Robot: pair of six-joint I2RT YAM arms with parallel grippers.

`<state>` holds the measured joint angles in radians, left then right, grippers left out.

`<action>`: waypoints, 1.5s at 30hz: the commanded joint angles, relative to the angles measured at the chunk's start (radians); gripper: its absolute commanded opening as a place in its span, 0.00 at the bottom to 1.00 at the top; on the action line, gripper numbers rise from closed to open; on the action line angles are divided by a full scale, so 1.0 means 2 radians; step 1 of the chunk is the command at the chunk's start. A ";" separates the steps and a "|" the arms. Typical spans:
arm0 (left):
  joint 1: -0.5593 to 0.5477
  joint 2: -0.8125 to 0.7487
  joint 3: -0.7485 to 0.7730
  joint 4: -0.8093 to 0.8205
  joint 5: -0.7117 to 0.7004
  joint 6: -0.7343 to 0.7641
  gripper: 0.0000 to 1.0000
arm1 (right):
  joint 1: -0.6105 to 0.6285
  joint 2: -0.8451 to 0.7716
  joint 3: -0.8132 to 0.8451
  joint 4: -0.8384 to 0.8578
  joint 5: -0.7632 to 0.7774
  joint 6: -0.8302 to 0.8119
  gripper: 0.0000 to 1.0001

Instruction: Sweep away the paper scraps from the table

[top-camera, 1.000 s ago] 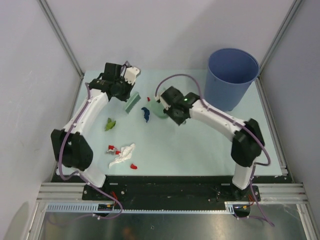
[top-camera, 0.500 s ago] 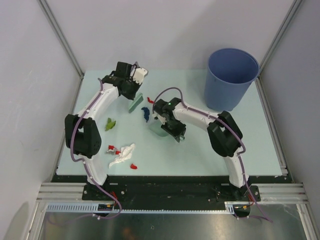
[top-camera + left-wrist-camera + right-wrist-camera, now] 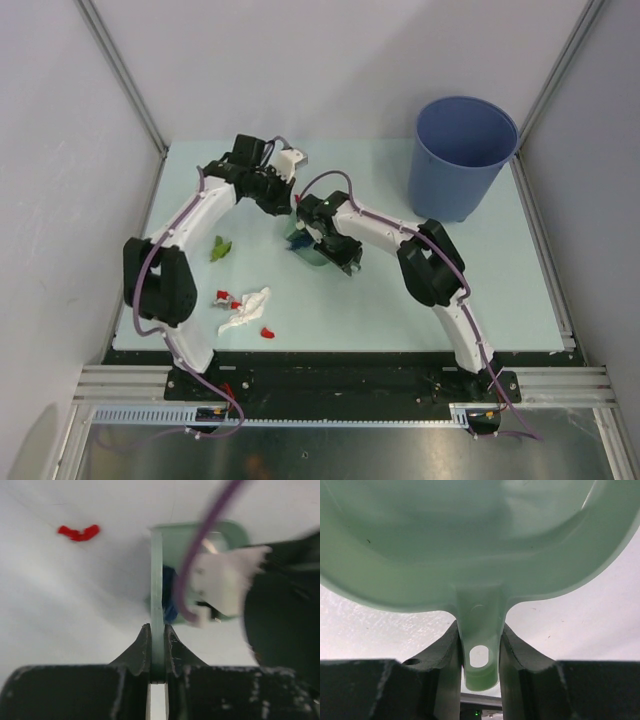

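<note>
My left gripper (image 3: 157, 630) is shut on the thin pale green brush (image 3: 157, 580), held edge-on. The brush stands against a dark blue wad (image 3: 170, 597) at the mouth of the pale green dustpan (image 3: 200, 537). My right gripper (image 3: 479, 630) is shut on the dustpan's handle (image 3: 479, 652), with the pan's body (image 3: 470, 540) filling its view. From above, both grippers meet mid-table, the left (image 3: 285, 192) just behind the dustpan (image 3: 312, 250). A red piece (image 3: 78, 531) lies behind the brush. A green scrap (image 3: 220, 247), a white crumple (image 3: 245, 308) and red pieces (image 3: 226, 297) lie on the table (image 3: 380, 300).
A tall blue bin (image 3: 462, 155) stands at the table's back right corner. Another red piece (image 3: 267, 332) lies close to the front edge. Grey walls with metal posts close in the left, back and right sides.
My left gripper has carried the brush rightwards to the dustpan. My right arm has swung the dustpan left and nearer, up to the blue wad.
</note>
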<state>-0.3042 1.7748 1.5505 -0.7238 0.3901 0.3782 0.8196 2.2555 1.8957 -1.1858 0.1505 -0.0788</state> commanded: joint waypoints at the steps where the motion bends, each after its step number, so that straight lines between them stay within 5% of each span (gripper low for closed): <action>1: 0.002 -0.089 -0.019 -0.030 0.119 0.000 0.00 | -0.003 -0.006 0.008 0.024 -0.006 0.000 0.00; 4: 0.029 -0.126 -0.016 -0.030 0.154 -0.022 0.00 | -0.001 -0.041 -0.040 0.061 -0.029 -0.009 0.00; 11: 0.054 -0.142 0.014 -0.030 0.031 -0.047 0.00 | 0.005 -0.113 -0.125 0.109 -0.058 -0.014 0.00; 18: 0.091 -0.153 0.009 -0.028 -0.070 -0.028 0.00 | 0.011 -0.192 -0.114 0.050 -0.028 -0.011 0.00; 27: 0.095 -0.168 -0.044 -0.025 -0.072 -0.006 0.00 | -0.046 -0.206 0.070 -0.102 0.094 -0.025 0.00; 34: 0.095 -0.178 -0.075 -0.024 -0.069 0.006 0.00 | -0.143 -0.224 0.193 -0.102 0.170 -0.046 0.00; 41: 0.095 -0.178 -0.089 -0.022 -0.074 0.019 0.00 | -0.216 -0.264 0.185 0.023 0.336 -0.183 0.00; 45: 0.095 -0.176 -0.091 -0.022 -0.075 0.019 0.00 | -0.269 -0.273 0.131 0.142 0.398 -0.369 0.00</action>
<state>-0.1108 1.4574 1.3731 -0.7921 0.2386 0.3935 0.3527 1.7424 2.2189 -1.1534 0.7406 -0.4435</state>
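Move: The blue scrap lies at the dustpan's mouth, about 11 cm left and 5 cm ahead of the right hand, which holds the pan's handle low; from the left hand, holding the brush, it is some 5 cm right, 4 cm back and 15 cm down. The red scrap is about 10 cm beyond the blue one. The bin stands about 18 cm ahead and 24 cm right of the right hand; the green scrap is roughly 14 cm left and 6 cm back of the left hand. With the blue scrap at its mouth, the dustpan is drawn back about 3 cm, then lifted some 35 cm by the right hand, swinging right and forward over the bin while the wrist tips the fingers from down towards forward. The left hand ends its sweep slightly back, lifts the brush clear and swings left, away from the pan, sinking partway again near the green scrap; both grips hold. ##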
